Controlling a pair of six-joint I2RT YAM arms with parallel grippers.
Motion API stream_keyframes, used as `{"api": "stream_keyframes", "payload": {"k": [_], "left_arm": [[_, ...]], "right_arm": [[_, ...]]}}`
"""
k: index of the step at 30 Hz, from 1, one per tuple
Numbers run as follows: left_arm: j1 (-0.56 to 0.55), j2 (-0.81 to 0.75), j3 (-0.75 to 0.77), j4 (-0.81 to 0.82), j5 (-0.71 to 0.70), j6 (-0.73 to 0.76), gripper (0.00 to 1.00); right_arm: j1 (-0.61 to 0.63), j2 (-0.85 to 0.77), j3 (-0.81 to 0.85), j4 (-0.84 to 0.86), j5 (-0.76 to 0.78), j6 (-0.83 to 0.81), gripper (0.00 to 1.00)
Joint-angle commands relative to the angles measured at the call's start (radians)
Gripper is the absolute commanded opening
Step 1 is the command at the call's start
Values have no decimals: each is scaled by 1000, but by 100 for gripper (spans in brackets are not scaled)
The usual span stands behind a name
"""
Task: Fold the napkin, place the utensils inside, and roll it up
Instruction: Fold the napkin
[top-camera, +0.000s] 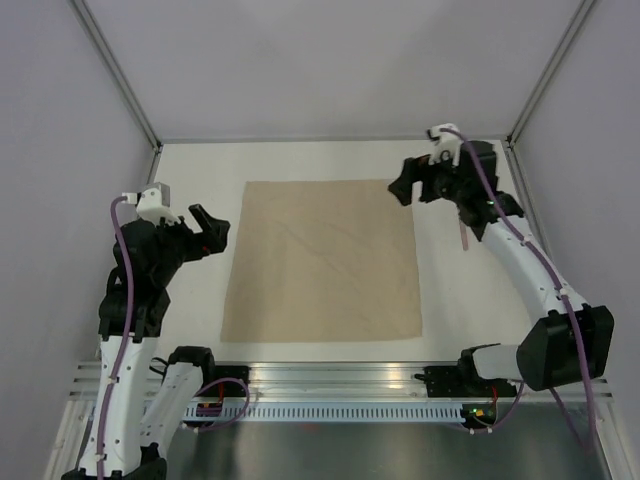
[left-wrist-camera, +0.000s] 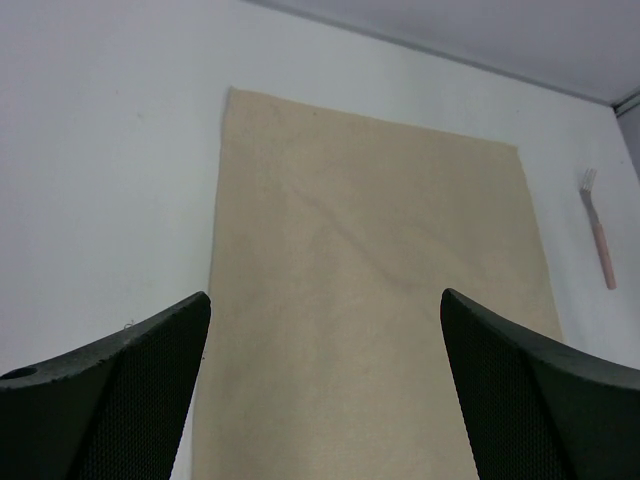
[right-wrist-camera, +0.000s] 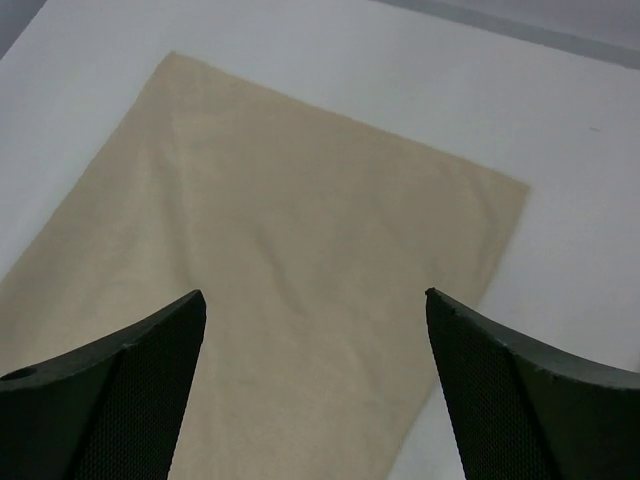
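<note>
The napkin (top-camera: 320, 260) lies flat and unfolded in the middle of the white table, beige with faint creases; both wrist views also show the napkin (left-wrist-camera: 370, 300) (right-wrist-camera: 300, 230). The pale-pink fork (left-wrist-camera: 600, 240) lies on the table to the napkin's right; in the top view only a sliver of the fork (top-camera: 463, 238) shows beside the right arm. My left gripper (top-camera: 212, 228) (left-wrist-camera: 325, 295) hovers open off the napkin's left edge, holding nothing. My right gripper (top-camera: 402, 188) (right-wrist-camera: 315, 293) hovers open over the napkin's far right corner, also holding nothing.
A metal rail (top-camera: 340, 385) with the arm bases runs along the near edge. Grey walls and slanted frame posts (top-camera: 120, 75) enclose the table (top-camera: 200, 165) on three sides.
</note>
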Motion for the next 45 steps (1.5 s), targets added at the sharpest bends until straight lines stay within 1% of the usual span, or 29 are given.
{"api": "stream_keyframes", "payload": {"k": [1, 2, 3, 4, 5, 6, 7, 9, 10, 11, 12, 13, 16, 20, 27, 28, 33, 38, 41, 44, 45], "left_arm": [[4, 52, 155, 14, 47, 13, 100], [4, 66, 219, 7, 54, 10, 100], [4, 82, 251, 0, 57, 7, 100], [4, 102, 280, -19, 59, 1, 100], [4, 114, 329, -25, 59, -4, 100], [4, 119, 350, -31, 59, -7, 100], [4, 123, 368, -37, 57, -12, 100], [4, 128, 414, -54, 45, -18, 100], [4, 126, 426, -59, 41, -25, 100], [4, 122, 452, -71, 39, -28, 100], [4, 119, 465, -77, 39, -38, 100], [4, 116, 477, -83, 39, -41, 100], [4, 108, 526, -117, 31, -42, 100], [4, 94, 577, -157, 1, -25, 100], [4, 77, 581, -180, -28, -9, 100], [4, 77, 580, -184, -28, -5, 100], [4, 79, 575, -184, -28, 2, 100], [4, 77, 555, -183, -35, 4, 100], [4, 73, 546, -183, -39, 5, 100], [4, 66, 540, -183, -44, 10, 100], [4, 65, 540, -186, -44, 11, 100]], "right_arm": [[340, 20, 50, -15, 200, -113, 95], [409, 43, 61, -18, 265, -127, 94], [468, 70, 73, -26, 291, -137, 93], [578, 133, 100, -29, 311, -150, 91], [630, 164, 114, -27, 335, -153, 90], [677, 196, 128, -27, 345, -156, 89], [765, 259, 157, -29, 353, -160, 87], [848, 319, 183, -14, 368, -164, 85], [926, 378, 211, -10, 372, -171, 83], [964, 409, 225, -6, 376, -176, 83], [1029, 473, 243, -1, 380, -180, 82], [1057, 506, 281, -3, 380, -182, 79], [1138, 616, 363, -10, 365, -179, 75], [1195, 715, 427, 13, 359, -167, 70], [1269, 845, 486, 48, 379, -168, 61], [1269, 856, 495, 49, 373, -162, 59], [1291, 900, 516, 48, 377, -170, 56], [1304, 931, 541, 36, 377, -171, 56], [1306, 954, 552, 33, 379, -167, 53], [1306, 968, 550, 30, 380, -167, 49], [1304, 968, 543, 31, 382, -168, 45]]}}
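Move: From the right hand, the napkin's near left corner lies about 47 cm to the left, 30 cm back and some 26 cm below. The near right corner is also about 30 cm back but only 4 cm to the right; the fork lies roughly 18 cm right and 5 cm farther out, both at table height. From the left hand, that near left corner is about 15 cm back, 2 cm left and 28 cm below. Sweeping fast to the left and back, then sinking ever more slowly, the right hand crosses over the napkin some 45 cm towards its near left corner, turning about 60 degrees counter-clockwise, tilting down and half closing its fingers to straddle the near edge. The left hand rises about 17 cm clear, drawing back slightly as its fingers tip up. ##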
